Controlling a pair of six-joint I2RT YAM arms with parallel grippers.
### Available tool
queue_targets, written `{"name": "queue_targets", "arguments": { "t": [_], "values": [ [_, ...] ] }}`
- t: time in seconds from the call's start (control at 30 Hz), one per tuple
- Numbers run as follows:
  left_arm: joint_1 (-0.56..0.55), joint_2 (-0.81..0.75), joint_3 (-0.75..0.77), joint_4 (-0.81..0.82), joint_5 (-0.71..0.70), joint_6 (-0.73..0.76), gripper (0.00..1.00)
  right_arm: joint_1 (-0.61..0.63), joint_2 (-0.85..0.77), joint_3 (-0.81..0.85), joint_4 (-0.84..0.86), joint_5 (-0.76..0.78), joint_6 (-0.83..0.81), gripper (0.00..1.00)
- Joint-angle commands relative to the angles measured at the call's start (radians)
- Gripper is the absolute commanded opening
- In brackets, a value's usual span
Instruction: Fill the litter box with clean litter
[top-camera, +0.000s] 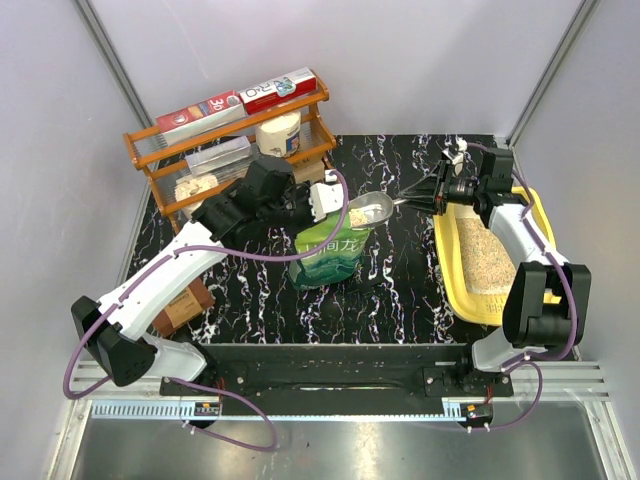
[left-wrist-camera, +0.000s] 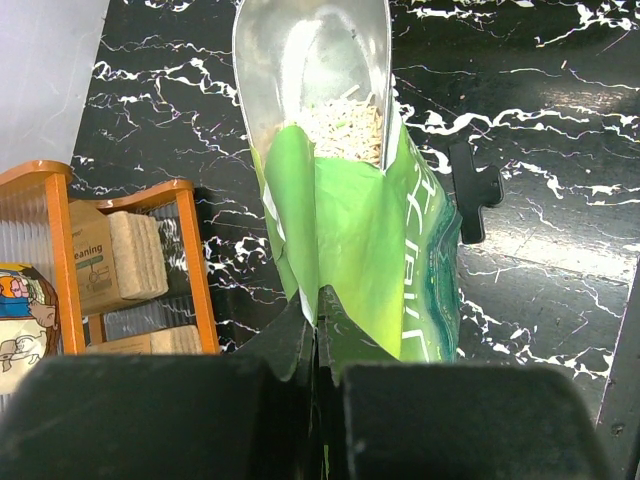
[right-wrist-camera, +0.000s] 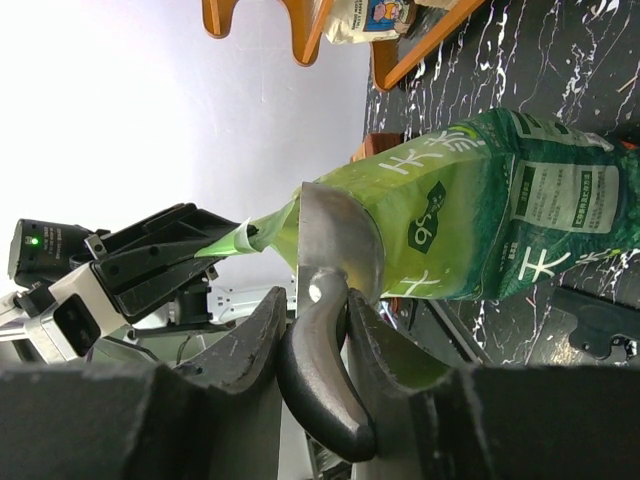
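The green litter pouch (top-camera: 332, 255) stands mid-table. My left gripper (top-camera: 322, 203) is shut on its top edge; the wrist view shows the green film (left-wrist-camera: 345, 215) pinched between the jaws. My right gripper (top-camera: 440, 194) is shut on the dark handle (right-wrist-camera: 322, 370) of a grey metal scoop (top-camera: 372, 208). The scoop's bowl sits at the pouch mouth with pale litter granules (left-wrist-camera: 345, 125) in it. The yellow litter box (top-camera: 447, 255) lies at the right edge, with tan litter (top-camera: 486, 260) in it, partly hidden under my right arm.
An orange wire rack (top-camera: 235, 150) with boxes and a tub stands at the back left. A brown box (top-camera: 185, 305) lies by the left arm. A small black part (left-wrist-camera: 474, 190) lies on the marble top right of the pouch. Grey walls enclose the table.
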Motion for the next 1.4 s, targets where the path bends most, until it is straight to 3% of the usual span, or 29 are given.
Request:
{"name": "queue_targets", "arguments": {
  "t": [0.0,0.27,1.37],
  "values": [
    [0.005,-0.052,0.054,0.055,-0.011,0.018,0.00,-0.002,-0.020,0.058,-0.058,-0.050,-0.088,0.00],
    [0.005,-0.056,0.058,0.050,-0.017,0.033,0.00,-0.046,-0.063,0.098,-0.216,-0.064,-0.197,0.00],
    [0.005,-0.056,0.051,0.045,-0.031,0.038,0.00,-0.163,-0.060,0.109,-0.201,-0.222,-0.142,0.00]
  ]
}}
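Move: The right hand holds the loaded scoop, its lip still in the mouth of the litter bag; the bag's middle lies about 14 cm to this hand's left, 8 cm back and 13 cm below. The litter box is some 22 cm to its right, 4 cm back and 21 cm lower; the black clip lies 6 cm left, 12 cm back. From the left hand the bag's middle is about 15 cm below and 2 cm back, the box 37 cm right and 3 cm ahead. Rightward and gently upward, about 4 cm across and 2.5 cm up, the right hand draws the scoop back out of the bag's mouth towards the litter box, keeping its grip on the handle and holding the bowl nearly level with only a few degrees of wrist turn. The left hand stays put, still pinching the bag's top edge to hold it open. ##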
